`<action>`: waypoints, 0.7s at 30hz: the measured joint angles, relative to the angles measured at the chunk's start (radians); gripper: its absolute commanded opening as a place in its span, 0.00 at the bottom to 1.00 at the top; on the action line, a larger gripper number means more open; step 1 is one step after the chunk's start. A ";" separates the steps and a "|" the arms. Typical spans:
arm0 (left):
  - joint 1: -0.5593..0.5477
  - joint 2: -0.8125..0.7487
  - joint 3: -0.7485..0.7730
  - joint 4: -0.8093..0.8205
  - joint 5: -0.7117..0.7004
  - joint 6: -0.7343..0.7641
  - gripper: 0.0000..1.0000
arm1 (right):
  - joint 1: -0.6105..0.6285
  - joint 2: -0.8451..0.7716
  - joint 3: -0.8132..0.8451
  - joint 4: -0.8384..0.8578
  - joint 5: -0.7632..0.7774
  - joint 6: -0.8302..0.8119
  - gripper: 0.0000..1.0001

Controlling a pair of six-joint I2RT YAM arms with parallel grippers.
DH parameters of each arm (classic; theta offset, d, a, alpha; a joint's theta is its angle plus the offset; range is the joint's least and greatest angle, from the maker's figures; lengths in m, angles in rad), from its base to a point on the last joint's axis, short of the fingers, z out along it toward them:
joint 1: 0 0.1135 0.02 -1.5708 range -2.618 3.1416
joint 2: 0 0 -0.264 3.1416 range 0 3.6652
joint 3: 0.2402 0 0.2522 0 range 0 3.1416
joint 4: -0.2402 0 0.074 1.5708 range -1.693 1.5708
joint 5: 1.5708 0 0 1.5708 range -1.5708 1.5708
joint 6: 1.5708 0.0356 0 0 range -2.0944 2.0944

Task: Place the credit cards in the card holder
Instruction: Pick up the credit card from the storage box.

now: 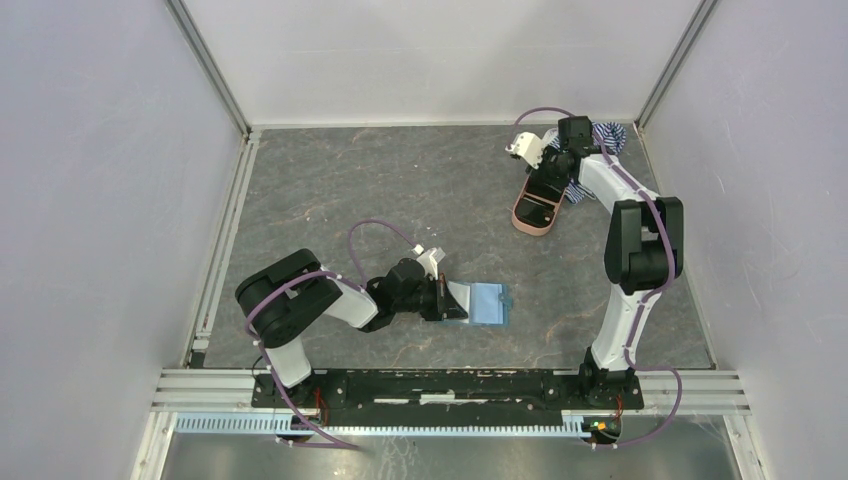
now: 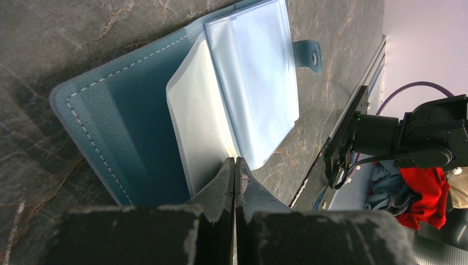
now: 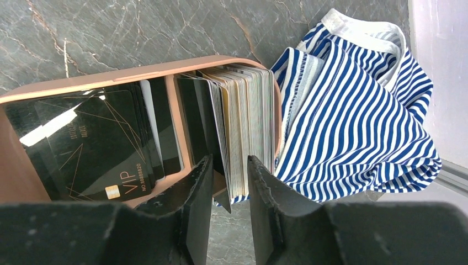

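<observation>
The teal-blue card holder [image 1: 485, 303] lies open near the table's middle, with its paler clear sleeves [image 2: 254, 77] fanned out. My left gripper [image 2: 235, 161] is shut, pinching the corner of one raised sleeve [image 2: 201, 121]. At the back right, many credit cards [image 3: 243, 110] stand on edge in a pink case [image 3: 110, 77], and dark "VIP" cards [image 3: 83, 143] lie flat beside them. My right gripper [image 3: 229, 160] is open over the case. Its fingers straddle the near part of the upright stack, with a gap on the left side.
A blue-white striped cloth [image 3: 353, 121] is bunched right against the pink case [image 1: 533, 212], near the back right corner wall. The holder's snap tab [image 2: 308, 55] sticks out on the far side. White walls enclose the table on three sides.
</observation>
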 measured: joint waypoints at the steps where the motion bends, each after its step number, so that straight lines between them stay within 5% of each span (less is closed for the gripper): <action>1: 0.000 0.000 0.000 0.000 0.000 0.000 0.02 | 0.000 -0.001 0.000 -0.002 -0.001 0.000 0.31; 13: 0.000 0.000 0.000 0.000 0.000 0.000 0.02 | 0.000 -0.003 0.000 -0.039 -0.042 0.003 0.00; 21: 0.000 0.000 0.000 0.000 0.000 0.000 0.02 | 0.000 -0.003 0.012 -0.072 -0.066 0.003 0.00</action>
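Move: The credit card leaning at the near face of the card stack has its right end just under the right fingertips; its middle lies about 3 cm left, 1 cm ahead and 3 cm below. The stack is some 3 cm ahead and 3 cm left; the loose black cards are 5 cm back and 6 cm left, the striped cloth 8 cm ahead and 4 cm right, all lower. From the left hand the card is roughly 32 cm ahead, 18 cm right and slightly higher. Closing from partly open to shut, the right fingers pinch the right end of the front card, while the hand draws back and left by about 1.5 cm in all, away from the card stack towards the divider, and tips slightly, some 5 degrees. ##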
